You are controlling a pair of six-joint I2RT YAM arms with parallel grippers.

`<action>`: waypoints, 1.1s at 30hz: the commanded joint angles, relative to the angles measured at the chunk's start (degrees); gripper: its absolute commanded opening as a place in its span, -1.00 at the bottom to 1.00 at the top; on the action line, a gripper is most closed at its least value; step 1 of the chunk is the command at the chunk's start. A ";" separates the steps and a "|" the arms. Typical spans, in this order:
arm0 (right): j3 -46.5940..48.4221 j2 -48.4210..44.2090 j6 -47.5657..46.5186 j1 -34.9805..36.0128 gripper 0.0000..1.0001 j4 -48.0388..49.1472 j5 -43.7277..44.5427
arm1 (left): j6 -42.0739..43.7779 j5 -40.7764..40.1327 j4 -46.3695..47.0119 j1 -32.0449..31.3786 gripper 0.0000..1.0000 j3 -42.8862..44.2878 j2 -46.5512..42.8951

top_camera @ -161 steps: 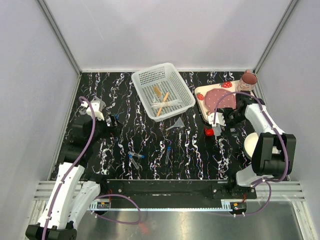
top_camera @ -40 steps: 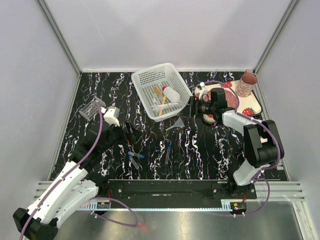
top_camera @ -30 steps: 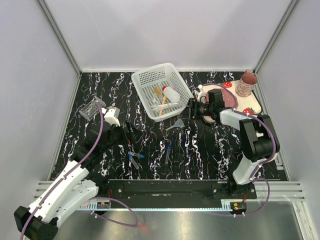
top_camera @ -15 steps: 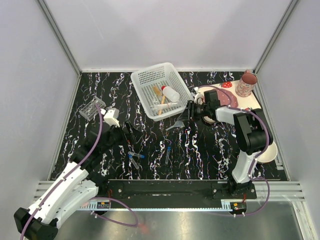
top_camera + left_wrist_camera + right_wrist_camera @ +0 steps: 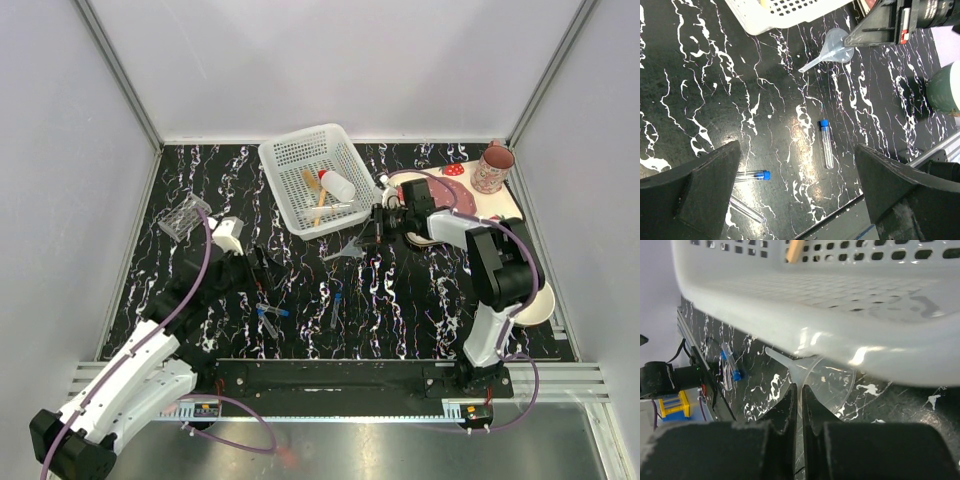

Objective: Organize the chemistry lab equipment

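The clear funnel lies on the black table just in front of the white basket. My right gripper is low at the funnel, jaws shut on its rim. The basket holds the red-capped squeeze bottle and orange sticks. Blue-capped tubes lie at the front: one, shown in the left wrist view, and another. My left gripper hangs open and empty above them. The clear tube rack stands at the far left.
The strawberry-print tray with its pink plate sits at the back right, with the pink mug at its far corner. The cream bowl is partly behind the right arm. The basket's wall hangs right over the right gripper.
My right gripper has moved left from the tray to the funnel and closed on its rim. The basket and the funnel have shifted slightly left. My left gripper has barely moved.
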 commanded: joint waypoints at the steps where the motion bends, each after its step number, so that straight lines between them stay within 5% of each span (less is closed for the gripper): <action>1: 0.82 -7.50 -5.20 0.43 -0.88 -2.24 -0.95 | 2.91 4.52 2.77 -0.19 0.97 1.92 1.09; 11: -1.99 -16.47 -14.27 0.43 -0.91 -4.27 -12.64 | 6.35 16.37 5.85 -0.54 0.97 7.36 11.45; 21: -4.36 -20.34 -16.64 0.52 -0.89 -2.60 -20.20 | -6.38 29.40 17.27 -0.63 0.97 11.59 25.87; 33: -6.92 -22.36 -13.48 0.43 -0.88 3.91 -25.48 | -10.44 31.42 21.06 -4.40 0.43 16.86 37.38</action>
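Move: The funnel, already pinched at its rim by the right fingers, lies about 21 cm right of the left hand, 8 ahead and 11 below. From the right hand, the open left gripper waits some 25 cm left, 10 back and 11 higher; the white basket's middle is about 14 left and 16 ahead, and the lone blue-capped tube about 8 left and 20 back, 5 lower. Right lifts the pinched funnel 12 cm and back; left swings 12 cm right towards its stem, starting to close. ##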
